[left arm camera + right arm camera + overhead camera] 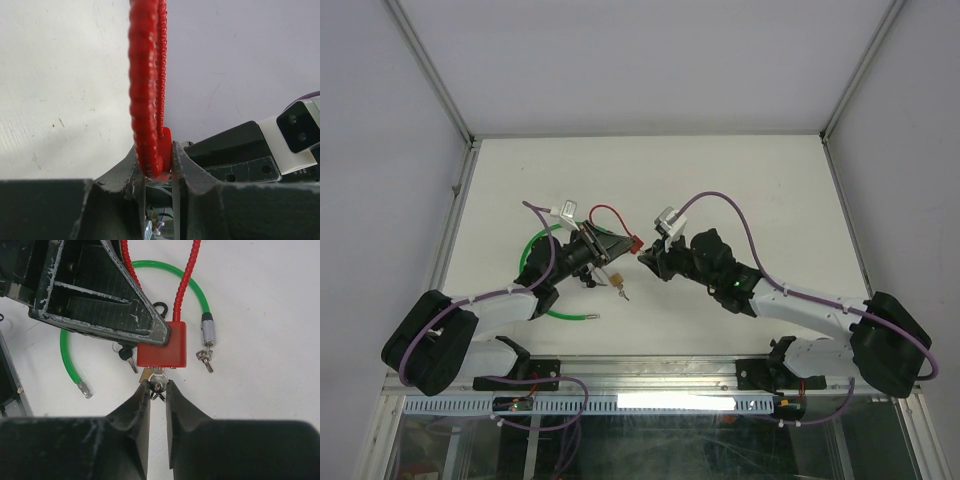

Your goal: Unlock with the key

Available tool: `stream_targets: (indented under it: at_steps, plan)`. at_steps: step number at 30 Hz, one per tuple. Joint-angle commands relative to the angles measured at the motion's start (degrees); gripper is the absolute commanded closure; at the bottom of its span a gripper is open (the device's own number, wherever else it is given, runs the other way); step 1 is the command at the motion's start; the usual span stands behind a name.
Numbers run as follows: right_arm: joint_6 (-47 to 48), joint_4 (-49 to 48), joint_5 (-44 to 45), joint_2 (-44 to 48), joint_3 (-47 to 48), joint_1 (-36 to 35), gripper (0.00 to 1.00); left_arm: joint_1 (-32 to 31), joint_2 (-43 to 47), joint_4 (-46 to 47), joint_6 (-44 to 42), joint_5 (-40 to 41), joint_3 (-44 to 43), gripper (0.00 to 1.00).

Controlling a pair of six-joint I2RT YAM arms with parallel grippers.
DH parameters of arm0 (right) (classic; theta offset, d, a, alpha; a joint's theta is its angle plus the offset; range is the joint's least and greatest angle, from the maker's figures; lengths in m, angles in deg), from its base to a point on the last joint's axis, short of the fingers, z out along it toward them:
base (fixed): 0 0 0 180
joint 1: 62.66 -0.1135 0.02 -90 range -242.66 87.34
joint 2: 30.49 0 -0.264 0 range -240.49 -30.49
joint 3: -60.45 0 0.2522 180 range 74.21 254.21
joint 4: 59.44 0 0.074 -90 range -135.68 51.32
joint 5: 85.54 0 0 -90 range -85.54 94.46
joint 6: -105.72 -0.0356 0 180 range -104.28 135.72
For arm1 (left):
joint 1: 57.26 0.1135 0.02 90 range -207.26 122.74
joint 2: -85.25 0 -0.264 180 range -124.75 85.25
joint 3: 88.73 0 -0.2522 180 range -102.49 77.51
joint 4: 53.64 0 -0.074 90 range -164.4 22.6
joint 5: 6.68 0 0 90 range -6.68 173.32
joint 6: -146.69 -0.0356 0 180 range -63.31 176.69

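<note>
A red padlock [162, 347] with a red cable shackle [186, 275] hangs above the white table. My left gripper [157, 165] is shut on its body, one finger [125, 305] covering the upper left of the lock in the right wrist view. A silver key [159, 381] sticks out of the lock's underside. My right gripper [158, 385] has both fingertips pressed against the sides of the key's head. From above, the two grippers meet at the lock [632, 241], left gripper [610, 245] on one side and right gripper [650, 258] on the other.
A green cable [195, 285] with silver ends lies looped on the table under the lock. A key sits in the cable's silver end to the right, and a black-headed key [126, 355] rests to the left. A brass piece [617, 277] lies near the left gripper. Walls enclose the table.
</note>
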Motion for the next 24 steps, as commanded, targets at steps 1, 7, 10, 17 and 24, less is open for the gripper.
stream_targets:
  at_steps: [1,7,10,17,24]
  plan:
    - [0.9,-5.2,1.5,-0.6,0.0,-0.4,0.88,0.6,1.7,4.2,1.6,0.1,-1.8,1.0]
    - [0.9,-6.9,1.8,-0.7,0.0,-0.5,1.0,0.6,1.4,3.7,1.6,-1.1,-1.9,1.0]
    - [0.8,-8.1,2.0,-0.2,0.7,-0.5,1.0,0.5,1.3,3.7,1.5,-2.5,-1.7,1.0]
    - [-0.4,-13.7,1.3,-1.2,2.8,-0.3,1.0,-2.8,2.6,2.4,-1.0,-3.7,-0.3,1.0]
    - [-9.3,-18.8,-7.7,-1.6,4.4,3.9,1.0,-4.7,3.1,7.8,-4.0,-6.9,3.6,1.0]
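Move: The key for the red lock stands at the right gripper's open fingertips, about 1 cm ahead and 1 cm left, level with them; from the left hand, which holds the lock, it is some 2 cm back and 2 cm right. From the right hand, the red lock lies roughly 3 cm ahead and 2 cm left. Some 15 cm below, the brass padlock is about 3 cm back and 5 cm left, the green lock's head about 6 cm ahead and 7 cm left. Close the right gripper promptly from about a quarter open to nearly shut, pinching the key's bow at its outer edge, and keep that grip while easing barely 1 cm forward and left. Keep the left fingers shut on the red lock; shift that hand under 1 cm forward and left, then lift it slightly, its fingertips tilting some 5 degrees up. ##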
